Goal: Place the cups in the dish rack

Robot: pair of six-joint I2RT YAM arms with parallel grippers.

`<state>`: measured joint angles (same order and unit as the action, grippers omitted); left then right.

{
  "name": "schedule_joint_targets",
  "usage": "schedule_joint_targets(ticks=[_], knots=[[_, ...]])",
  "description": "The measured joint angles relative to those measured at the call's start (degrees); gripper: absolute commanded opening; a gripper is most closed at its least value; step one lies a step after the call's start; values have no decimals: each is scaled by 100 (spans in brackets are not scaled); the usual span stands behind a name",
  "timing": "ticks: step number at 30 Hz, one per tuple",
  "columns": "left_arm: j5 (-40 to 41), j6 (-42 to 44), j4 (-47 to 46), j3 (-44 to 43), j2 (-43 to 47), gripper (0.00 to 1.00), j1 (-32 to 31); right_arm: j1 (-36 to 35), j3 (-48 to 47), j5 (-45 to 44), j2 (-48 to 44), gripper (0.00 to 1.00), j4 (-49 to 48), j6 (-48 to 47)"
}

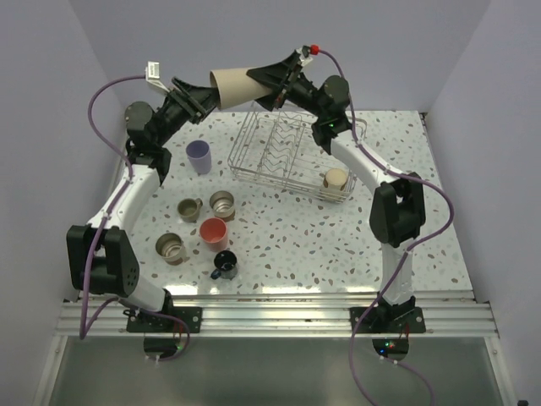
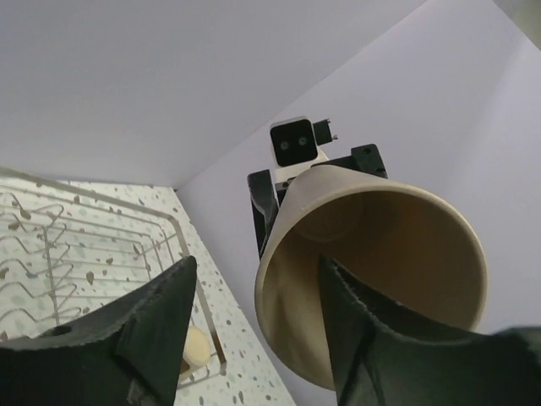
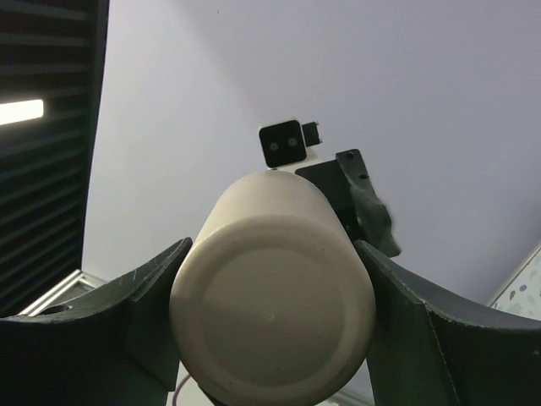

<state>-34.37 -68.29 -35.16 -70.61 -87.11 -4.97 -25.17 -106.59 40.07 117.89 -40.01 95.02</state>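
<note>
A tall beige tumbler (image 1: 241,85) (image 2: 372,254) (image 3: 270,296) hangs on its side high above the dish rack (image 1: 254,179) (image 2: 84,228). My right gripper (image 1: 269,80) (image 3: 272,245) is shut on its closed base, one finger on each side. At the open mouth my left gripper (image 1: 211,95) (image 2: 258,264) stands open, one finger inside the rim and one outside, both apart from the wall. Another beige cup (image 1: 336,179) (image 2: 196,347) lies in the rack's right end. On the table to the left are a lavender cup (image 1: 199,156), three grey cups (image 1: 189,209) (image 1: 221,203) (image 1: 171,247), a coral cup (image 1: 213,232) and a black mug (image 1: 225,265).
The rack stands at the back middle of the speckled table, its divider prongs (image 1: 283,148) upright inside. Purple walls close the table at the back and sides. Both arms arch over the rack and meet above it.
</note>
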Motion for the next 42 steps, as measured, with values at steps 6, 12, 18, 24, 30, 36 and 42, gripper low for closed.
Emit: schedule_joint_targets(ticks=[6, 12, 18, 24, 30, 36, 42], knots=[[50, 702, 1250, -203, 42, 100, -4, 170, 208, 20, -249, 0, 743, -688], [584, 1827, 3106, -463, 343, 100, -4, 914, 221, -216, -741, 0, 3038, -2627], [1534, 3023, 4776, -529, 597, 100, -2, 1373, -809, -1755, -769, 0, 6102, -5311], [2184, 3657, 5639, -529, 601, 100, -4, 1202, -1257, -3751, -717, 0, 7742, -7066], [2402, 3794, 5851, -560, 422, 100, -4, 1189, -767, -4677, -577, 0, 8129, -7816], [2441, 3812, 5965, -612, 203, 100, -22, 1165, -184, -5071, -343, 0, 8234, -8050], [2461, 3838, 6008, -616, 188, 100, -81, 1115, 446, -5254, -308, 0, 7945, -8118]])
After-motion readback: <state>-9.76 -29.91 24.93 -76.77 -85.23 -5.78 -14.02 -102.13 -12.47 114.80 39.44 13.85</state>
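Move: The right hand holds the tall beige cup by its base; its free spot in the rack's right end is about 27 cm right, 10 cm ahead and 38 cm below. The short beige cup already there is some 7 cm nearer than that spot; the rack's middle lies 14 cm ahead, 9 cm right of the hand. From the left hand the purple cup is about 14 cm ahead, 12 cm left, 36 cm down; a metal cup is 6 cm back, 4 cm left. Swing the tall beige cup with the right gripper about 27 cm right and 31 cm down into the rack's right end, first also forward, then mostly straight down, rolling the wrist some 100 degrees so the mouth tips down and forward; keep the pinch. Open the left gripper fully off the rim, sink it about 18 cm and shift left 8 cm towards the purple cup, fingers tipping down. ##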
